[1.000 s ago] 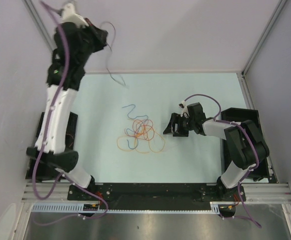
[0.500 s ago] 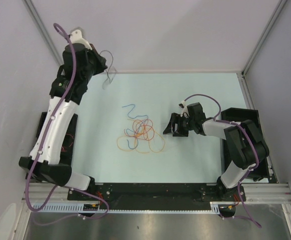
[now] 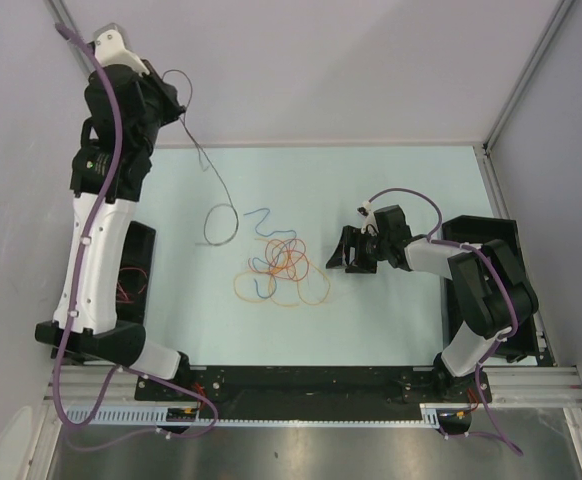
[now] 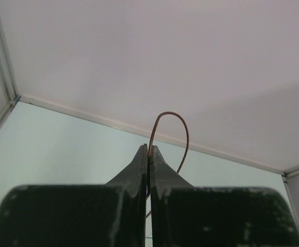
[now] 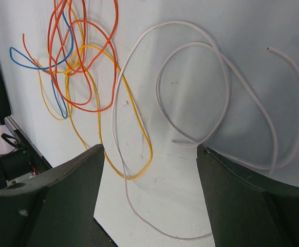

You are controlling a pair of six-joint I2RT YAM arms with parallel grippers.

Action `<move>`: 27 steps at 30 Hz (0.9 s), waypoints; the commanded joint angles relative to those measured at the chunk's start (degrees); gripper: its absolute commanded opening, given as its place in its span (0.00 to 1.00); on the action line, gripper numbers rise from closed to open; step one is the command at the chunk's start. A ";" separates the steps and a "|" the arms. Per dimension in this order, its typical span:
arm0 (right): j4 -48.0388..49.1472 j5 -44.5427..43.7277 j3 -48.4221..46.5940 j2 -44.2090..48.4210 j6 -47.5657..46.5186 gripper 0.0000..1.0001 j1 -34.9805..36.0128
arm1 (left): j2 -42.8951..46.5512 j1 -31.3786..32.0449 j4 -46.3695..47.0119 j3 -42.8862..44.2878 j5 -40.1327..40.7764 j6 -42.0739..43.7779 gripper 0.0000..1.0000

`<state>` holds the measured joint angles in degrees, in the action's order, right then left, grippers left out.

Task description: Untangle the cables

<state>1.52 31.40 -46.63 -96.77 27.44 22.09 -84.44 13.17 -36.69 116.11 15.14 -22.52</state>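
The cables (image 3: 283, 266) lie tangled at mid-table: orange, yellow and blue loops. My left gripper (image 3: 178, 108) is raised at the far left and is shut on one thin brownish cable (image 3: 207, 165). That cable hangs down to a loop (image 3: 218, 224) on the table left of the tangle. In the left wrist view the cable (image 4: 173, 115) arcs out from the closed tips of the left gripper (image 4: 149, 150). My right gripper (image 3: 344, 251) rests low just right of the tangle, open and holding nothing. Ahead of the right gripper (image 5: 150, 148) lie orange (image 5: 90, 28), yellow (image 5: 139, 131), blue (image 5: 22, 56) and white (image 5: 219, 82) cables.
A black bin sits by the left arm and another (image 3: 493, 232) by the right arm. Pale walls and metal frame posts (image 3: 524, 82) close in the table on three sides. The back wall's edge (image 4: 82, 114) runs just beyond the left gripper.
The left arm has swung left with the brownish cable in its jaws. The cable's lower end now trails in a loop left of the tangle. The right arm has not moved.
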 commanded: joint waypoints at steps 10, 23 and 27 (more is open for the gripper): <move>-1.96 -0.99 -0.04 -1.75 -0.11 0.79 -0.29 | 5.34 -8.68 0.03 -5.27 2.36 1.43 0.00; -0.20 -0.11 -0.04 -2.37 1.03 0.79 -0.99 | 9.64 -21.07 1.09 -11.79 -2.12 0.28 0.00; -0.03 -0.11 -0.04 -2.37 1.30 0.79 -0.99 | 10.79 -22.83 0.83 -12.23 -0.81 2.39 0.00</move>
<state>2.07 32.86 -46.63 -97.25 28.69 21.23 -77.01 -8.32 -37.41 104.14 14.90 -21.93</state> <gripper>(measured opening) 0.787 0.011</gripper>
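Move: The dark cable is already pinched in the left hand, high over the table. The bin it is being taken to lies about 20 cm to that hand's left, 18 cm back and some 46 cm below. The red-orange tangle sits roughly 14 cm back and 16 cm right; the blue cable's loose end is 5 cm back and 14 cm right. From the right hand, the bin is about 48 cm left, 7 cm back, nearly level. The dark cable, hanging in a long loop, is carried left away from the blue cable and the tangle and towards the bin: the left hand swings about 15 cm left at a steady pace, sinking some 4 cm and easing slightly back late on. The wrist turns about 20 degrees counter-clockwise, and the shut fingers keep their pinch. ##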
